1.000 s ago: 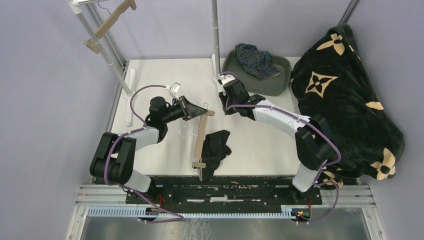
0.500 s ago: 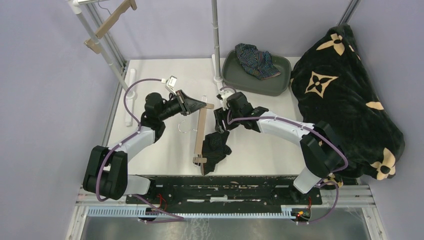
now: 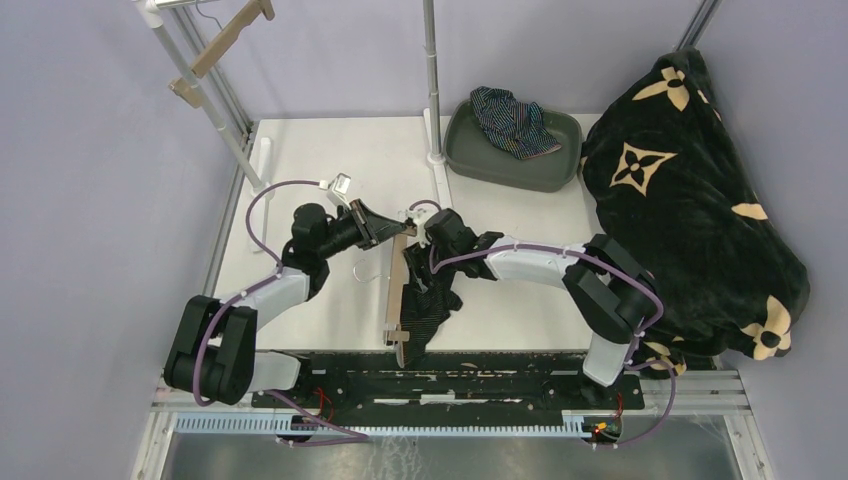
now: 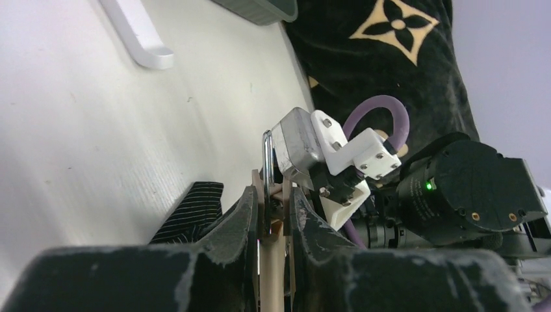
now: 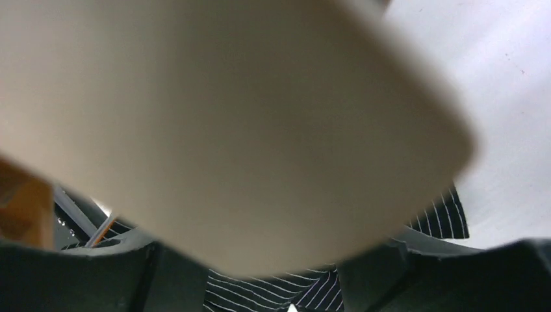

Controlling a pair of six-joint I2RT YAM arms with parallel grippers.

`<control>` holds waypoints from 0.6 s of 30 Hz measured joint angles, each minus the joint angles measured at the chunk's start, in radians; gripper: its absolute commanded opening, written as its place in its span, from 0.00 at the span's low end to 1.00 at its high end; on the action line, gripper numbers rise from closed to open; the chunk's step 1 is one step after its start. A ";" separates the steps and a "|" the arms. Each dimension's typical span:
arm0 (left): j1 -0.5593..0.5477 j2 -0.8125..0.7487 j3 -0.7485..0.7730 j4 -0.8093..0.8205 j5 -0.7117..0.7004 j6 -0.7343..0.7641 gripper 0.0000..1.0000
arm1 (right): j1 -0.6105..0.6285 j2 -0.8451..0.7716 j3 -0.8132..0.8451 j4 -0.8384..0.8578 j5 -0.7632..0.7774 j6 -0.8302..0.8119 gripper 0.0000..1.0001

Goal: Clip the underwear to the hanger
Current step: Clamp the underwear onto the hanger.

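A wooden clip hanger [image 3: 399, 285] is held up lengthwise over the white table [image 3: 320, 150]. My left gripper [image 3: 390, 231] is shut on its far clip end, and the left wrist view shows both fingers [image 4: 237, 224] pressed on the wooden clip [image 4: 273, 260]. The black pinstriped underwear [image 3: 432, 300] lies crumpled below the hanger's near half. My right gripper [image 3: 422, 264] is open just above it. In the right wrist view, the striped cloth [image 5: 260, 286] shows between the spread fingers [image 5: 97, 273], while the blurred hanger wood [image 5: 227, 130] fills the rest. A navy striped underwear [image 3: 515, 120] rests in the grey tray [image 3: 560, 170].
A big black blanket with tan flowers [image 3: 690, 200] is piled along the right side. A metal pole [image 3: 432, 80] stands by the tray. Another wooden hanger [image 3: 220, 45] hangs on the rack at the back left. A white bar [image 3: 262, 165] lies along the left edge.
My right arm has swung from beside the pole down to the hanger and the pinstriped underwear, and its jaws have opened. The left gripper kept its hold on the hanger's far end.
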 measured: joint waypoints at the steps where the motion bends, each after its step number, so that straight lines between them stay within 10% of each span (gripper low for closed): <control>1: 0.001 0.000 0.000 -0.004 -0.007 0.000 0.03 | 0.003 0.013 0.000 0.004 0.003 0.003 0.56; 6: 0.001 0.018 -0.003 0.009 -0.018 -0.001 0.03 | 0.006 0.031 0.000 0.029 0.018 0.014 0.11; 18: 0.000 0.211 0.205 0.092 -0.008 -0.008 0.03 | -0.078 -0.127 -0.114 0.135 0.175 0.029 0.00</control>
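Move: The right hand, open, is almost on the underwear's far edge, which lies about 1 cm below its fingertips. From that hand the hanger bar's middle is roughly 3 cm back, 3 cm left and 4 cm higher. The grey bin is some 20 cm ahead and 17 cm right, about 2 cm lower. For the left hand, still holding the hanger's far end, that underwear edge lies about 6 cm back, 1 cm right and 12 cm below. Right fingers pinch the underwear, then pull it forward, right and up; left carries the hanger 6 cm forward. ##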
